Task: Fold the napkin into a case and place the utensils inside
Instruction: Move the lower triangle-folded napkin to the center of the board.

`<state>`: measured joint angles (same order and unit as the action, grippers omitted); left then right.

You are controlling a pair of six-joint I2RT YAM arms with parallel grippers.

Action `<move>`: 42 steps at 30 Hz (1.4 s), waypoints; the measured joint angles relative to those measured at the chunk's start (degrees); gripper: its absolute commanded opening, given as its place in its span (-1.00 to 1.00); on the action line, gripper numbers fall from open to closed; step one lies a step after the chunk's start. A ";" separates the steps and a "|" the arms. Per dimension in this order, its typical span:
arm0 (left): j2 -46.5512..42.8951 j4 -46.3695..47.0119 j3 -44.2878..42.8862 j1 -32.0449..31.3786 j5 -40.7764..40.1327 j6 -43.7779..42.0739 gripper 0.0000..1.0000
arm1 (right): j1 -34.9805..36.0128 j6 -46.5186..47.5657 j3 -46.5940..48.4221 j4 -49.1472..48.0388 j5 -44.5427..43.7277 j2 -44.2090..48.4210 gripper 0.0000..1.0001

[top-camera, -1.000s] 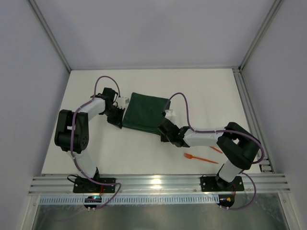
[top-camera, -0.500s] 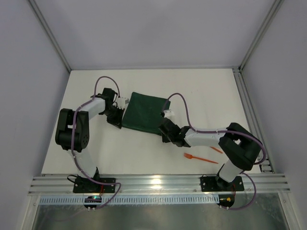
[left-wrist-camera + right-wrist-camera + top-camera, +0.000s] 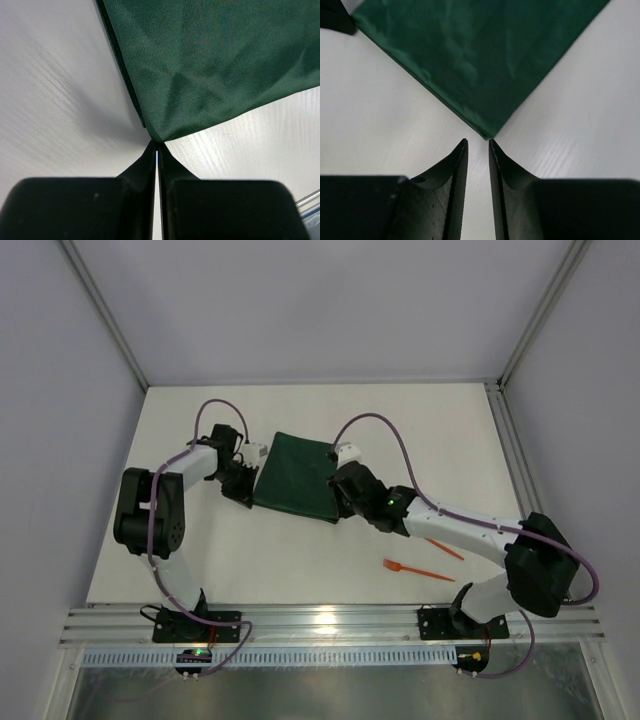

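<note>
The dark green napkin (image 3: 295, 475) lies folded as a broad flat rectangle on the white table, not as a narrow case. My left gripper (image 3: 251, 498) is shut on its near left corner; in the left wrist view the gripper (image 3: 156, 146) pinches the tip of the cloth (image 3: 210, 60). My right gripper (image 3: 339, 511) stands slightly open above the near right corner. In the right wrist view that gripper (image 3: 477, 142) has the napkin (image 3: 480, 55) corner just beyond the fingertips, with nothing between them. Two orange utensils lie near the right arm: a fork (image 3: 415, 570) and a second piece (image 3: 445, 548).
The right arm (image 3: 470, 530) stretches across the table well above the utensils. An aluminium rail (image 3: 320, 625) runs along the near edge. Grey walls close in the table at the back and on both sides.
My right gripper has opened and let go of the napkin's near right corner. The right arm has risen, its gripper lifting away from the table. The left arm has held still.
</note>
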<state>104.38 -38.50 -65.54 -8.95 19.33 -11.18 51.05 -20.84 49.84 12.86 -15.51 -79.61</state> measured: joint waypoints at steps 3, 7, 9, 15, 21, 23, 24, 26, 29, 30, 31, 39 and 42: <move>-0.28 0.33 0.31 0.00 0.02 0.00 -0.96 | -0.52 1.27 10.08 0.33 0.98 -7.85 -0.58; -0.83 0.76 0.90 0.00 0.04 -0.13 -0.54 | -0.85 1.53 21.00 -1.01 3.50 -20.15 -0.71; -1.27 0.70 1.09 0.02 0.17 -0.26 -0.37 | -0.92 1.22 24.68 -0.85 5.25 -25.42 -0.75; -3.56 -1.14 1.16 0.87 0.87 -1.29 -0.29 | -0.92 -0.81 35.04 0.48 8.28 -38.71 -0.88; -8.85 -4.87 0.26 2.91 1.84 -1.97 -0.27 | -1.03 -3.37 36.61 1.44 11.52 -42.84 -0.93; -10.21 -5.75 -0.66 2.97 2.29 -2.36 -0.27 | -1.07 -3.76 35.76 0.81 12.28 -42.51 -0.93; -10.69 -6.23 -1.11 2.97 2.80 -2.54 -0.26 | -1.11 -3.82 34.99 0.72 13.11 -42.03 -0.93; -11.50 -7.21 -1.86 2.97 4.04 -2.67 -0.25 | -1.16 -4.07 32.74 0.42 14.53 -40.61 -0.93; -11.87 -10.71 -3.89 2.99 7.82 -2.86 -0.24 | -1.16 -4.28 27.85 0.81 16.98 -37.13 -0.93; -11.89 -12.04 -4.68 2.97 9.22 -3.02 -0.24 | -1.14 -4.31 26.12 0.90 17.90 -35.85 -0.92; -12.04 -13.33 -5.35 2.97 10.51 -3.26 -0.24 | -1.14 -4.33 24.61 1.03 18.64 -34.80 -0.92; -16.59 -21.99 -5.79 -0.22 15.37 -9.01 -0.12 | -0.15 -5.29 7.50 0.02 25.97 -22.18 -0.92; -19.19 -23.87 -4.70 -5.55 14.93 -11.80 -0.04 | 0.50 -6.43 2.43 0.74 27.96 -17.68 -0.88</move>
<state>85.19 -62.37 -70.24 -14.50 34.26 -22.98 51.55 -27.27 52.27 13.61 12.45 -97.30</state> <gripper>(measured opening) 0.457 0.039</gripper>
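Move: The napkin's middle lies about 14 cm ahead of my right hand, 11 cm to its left and 9 cm below; its near right corner is almost under me, some 2 cm ahead and 1 cm left. The orange fork lies about 18 cm right and 11 cm back, and a second utensil about 22 cm right and 3 cm back. From my left hand, which pinches the near left corner, the napkin's middle is about 7 cm ahead and 13 cm right. I swing my right hand left and forward over the napkin, shutting its fingers while it sinks. With the shut tips pressed on the cloth, I drag it about 16 cm back and 9 cm right, turning and tilting the wrist some 30 degrees. Meanwhile my left fingers open and free their corner; that hand rises 12 cm, then draws back and right. ##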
